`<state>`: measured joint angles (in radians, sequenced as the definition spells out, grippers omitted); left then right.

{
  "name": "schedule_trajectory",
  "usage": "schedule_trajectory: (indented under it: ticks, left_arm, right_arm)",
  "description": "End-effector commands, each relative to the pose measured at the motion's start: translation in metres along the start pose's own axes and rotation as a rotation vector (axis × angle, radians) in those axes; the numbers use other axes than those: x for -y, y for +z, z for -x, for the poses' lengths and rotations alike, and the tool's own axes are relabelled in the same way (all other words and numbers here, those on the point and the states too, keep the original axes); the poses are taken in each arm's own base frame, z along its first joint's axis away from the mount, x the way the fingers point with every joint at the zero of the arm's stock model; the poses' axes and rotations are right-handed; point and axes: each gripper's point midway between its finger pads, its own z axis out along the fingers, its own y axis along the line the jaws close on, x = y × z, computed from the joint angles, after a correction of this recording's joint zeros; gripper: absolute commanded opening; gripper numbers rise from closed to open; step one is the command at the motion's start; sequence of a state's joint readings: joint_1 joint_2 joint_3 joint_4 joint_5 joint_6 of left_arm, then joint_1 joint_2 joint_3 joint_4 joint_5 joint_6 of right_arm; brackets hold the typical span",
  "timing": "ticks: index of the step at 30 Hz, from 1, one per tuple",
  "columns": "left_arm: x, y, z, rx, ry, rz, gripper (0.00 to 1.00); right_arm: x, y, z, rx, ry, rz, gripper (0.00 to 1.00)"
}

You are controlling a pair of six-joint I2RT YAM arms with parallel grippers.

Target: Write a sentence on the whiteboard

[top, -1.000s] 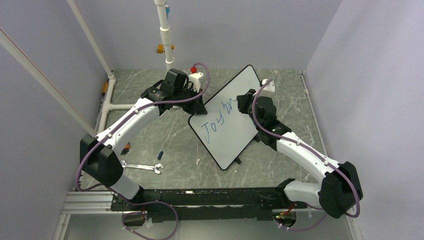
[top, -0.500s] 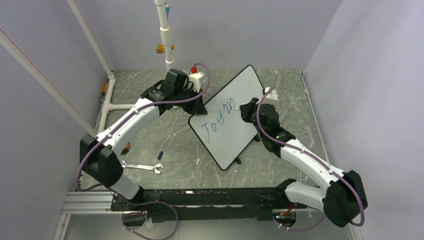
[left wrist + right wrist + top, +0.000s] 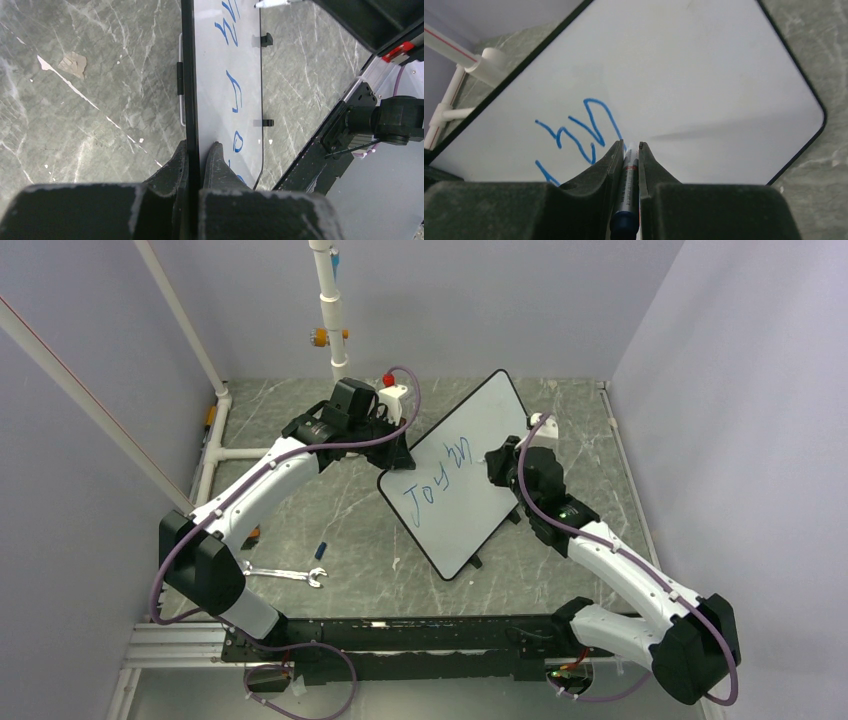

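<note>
The whiteboard [image 3: 470,525] stands tilted on the table, its face toward the right arm. My left gripper [image 3: 396,454] is shut on the board's left edge; in the left wrist view the fingers [image 3: 199,145] pinch the black rim. The sentence [image 3: 432,478] is blue handwriting reading "Joy in", also seen in the left wrist view as the writing [image 3: 232,92]. My right gripper [image 3: 493,457] is shut on a blue-capped marker [image 3: 628,190]. The marker's tip sits at the board just right of the last blue stroke [image 3: 596,120]. Whether the tip touches the board is unclear.
A wrench [image 3: 285,573] and a small blue piece [image 3: 320,548] lie on the marble tabletop at the near left. A white pipe [image 3: 330,310] rises at the back, with a red-topped white fitting [image 3: 390,388] behind the left gripper. Walls close in on both sides.
My right gripper has shifted slightly right and nearer along the board with the marker, and its elbow has swung toward the near right. The left arm and board have stayed put.
</note>
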<state>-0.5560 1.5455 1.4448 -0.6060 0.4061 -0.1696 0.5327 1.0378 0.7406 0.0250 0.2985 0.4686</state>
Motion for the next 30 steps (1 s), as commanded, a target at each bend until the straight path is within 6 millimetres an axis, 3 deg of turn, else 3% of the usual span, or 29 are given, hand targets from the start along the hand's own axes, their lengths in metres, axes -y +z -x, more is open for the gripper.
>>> schedule_trajectory:
  ticks: [1, 12, 30]
  left_arm:
    - [-0.066, -0.006, -0.008, -0.047, 0.243, 0.295, 0.00]
    - [-0.066, -0.005, -0.010, -0.055, 0.246, 0.298, 0.00]
    - [-0.063, -0.002, -0.013, -0.066, 0.261, 0.298, 0.00]
  right_arm:
    - [0.001, -0.001, 0.046, 0.098, -0.033, -0.010, 0.00]
    - [0.008, 0.019, 0.070, 0.102, -0.021, 0.043, 0.00]
    - [0.014, 0.034, 0.064, 0.082, -0.011, 0.090, 0.00]
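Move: The right hand already holds the marker, its tip just off the board. The blank patch after the writing lies about 8 cm ahead and 2 cm to the right, roughly level. The last letter is some 5 cm ahead, 4 cm left and 2 cm below; the board's far corner is about 17 cm ahead and 2 cm right, a little higher. From the left hand the patch is some 16 cm right, 5 cm ahead and slightly lower. With no pen contact to be seen, the right hand carries the marker forward about 4 cm and right 3 cm, away from the last letter towards the clean patch. It arcs up over the board, sinks about 1 cm, then rises slightly, ending 2 cm higher, its fingers still shut on the marker. The left hand keeps pinching the board's upper edge and stays in place. ##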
